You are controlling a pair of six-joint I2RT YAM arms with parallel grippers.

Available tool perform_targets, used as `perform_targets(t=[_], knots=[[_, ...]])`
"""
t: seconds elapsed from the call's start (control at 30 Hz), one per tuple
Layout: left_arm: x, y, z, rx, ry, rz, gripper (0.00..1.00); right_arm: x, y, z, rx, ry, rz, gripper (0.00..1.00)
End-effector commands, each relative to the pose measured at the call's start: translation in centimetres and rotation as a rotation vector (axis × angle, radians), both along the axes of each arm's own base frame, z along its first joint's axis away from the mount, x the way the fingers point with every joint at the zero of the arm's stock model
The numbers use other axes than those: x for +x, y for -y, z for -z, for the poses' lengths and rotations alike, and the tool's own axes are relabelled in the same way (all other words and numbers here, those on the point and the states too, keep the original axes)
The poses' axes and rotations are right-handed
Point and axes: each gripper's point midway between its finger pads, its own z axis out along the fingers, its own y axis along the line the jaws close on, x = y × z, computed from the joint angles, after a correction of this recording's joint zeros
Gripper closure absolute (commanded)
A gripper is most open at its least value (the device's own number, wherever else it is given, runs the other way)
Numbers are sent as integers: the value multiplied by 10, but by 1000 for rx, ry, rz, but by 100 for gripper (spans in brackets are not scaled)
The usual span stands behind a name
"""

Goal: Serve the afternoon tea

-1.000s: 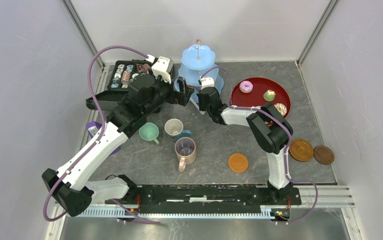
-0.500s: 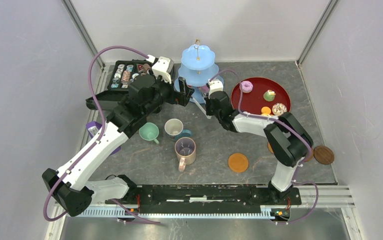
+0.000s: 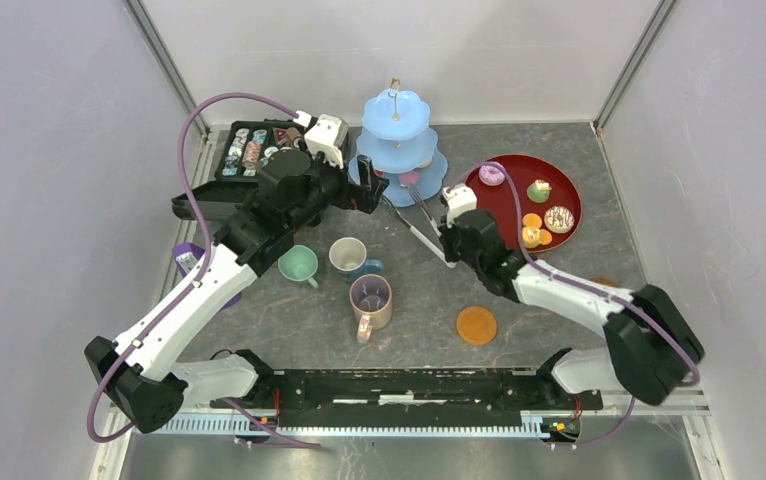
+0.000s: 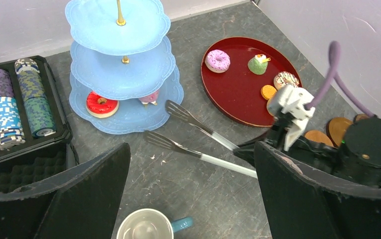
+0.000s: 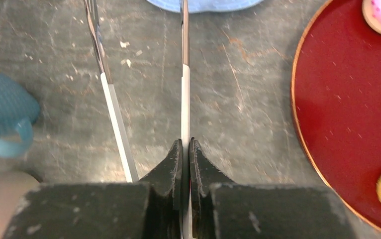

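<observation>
The pale-blue stand (image 3: 396,110) holds a red doughnut (image 4: 101,103) and a pink pastry (image 4: 149,97) on its bottom tier. The red tray (image 3: 504,200) carries a pink doughnut (image 3: 492,174), a green pastry (image 3: 539,190), a white-brown doughnut (image 3: 559,218) and small orange pastries (image 3: 531,236). My right gripper (image 3: 447,236) is shut on one arm of the metal tongs (image 5: 185,89), between stand and tray. My left gripper (image 3: 364,190) is open and empty beside the stand. Mint (image 3: 297,264), white-and-blue (image 3: 348,256) and pink-purple (image 3: 370,300) mugs stand mid-table. The olive mug is hidden.
A black case of chips (image 3: 249,150) sits at the back left. An orange-brown coaster (image 3: 476,325) lies near the front, and more coasters (image 4: 340,129) lie behind the right arm. Grey walls close in the table on three sides.
My right gripper has drawn back from the stand's bottom tier toward the near right, taking the tongs with it. The left arm has not moved.
</observation>
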Motion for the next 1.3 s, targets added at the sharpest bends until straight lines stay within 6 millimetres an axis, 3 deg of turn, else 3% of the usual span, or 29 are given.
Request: perform_targets(t=[0.0,0.27,0.43,0.7,0.87,1.13,1.27], knots=[[0,4,-14,-27,50,14,0,-22,38,-5,-74,22,61,100],[2,3,-12,-24,49,9,0,-31,141,-24,-90,43,379,100],[0,5,-13,-30,50,23,0,-27,181,-12,-109,-3,502,100],[-4,4,-21,-38,68,29,0,-17,188,21,-94,-117,572,100],[-2,1,-21,-32,76,15,0,-11,177,29,-69,-151,546,99],[-3,10,-16,-57,48,46,0,8,172,23,-77,-138,527,73],[0,12,-10,-46,35,46,0,18,166,18,-82,-138,502,66]])
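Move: Over at the right, the red tray's middle lies some 17 cm ahead of the tongs-holding right hand, 21 cm to its right and 9 cm below. On it, from the same hand, the pink donut is about 26 cm ahead and 12 right, the green cake 21 ahead and 26 right, the yellow cake 6 ahead and 22 right. The tiered stand's bottom plate is 24 cm ahead, 14 left. From the left hand the tray is roughly 18 cm ahead, 41 right, far below. Swinging the tongs away from the tiered stand, the right hand draws back 3 to 4 cm, then sweeps right, some 19 cm in all, to the near-left rim of the red tray, yawing about 30 degrees clockwise. There it sinks about 5 cm with the fingers tipping down, then eases forward a little as they part, loosening their pinch on the tongs' right leg. ##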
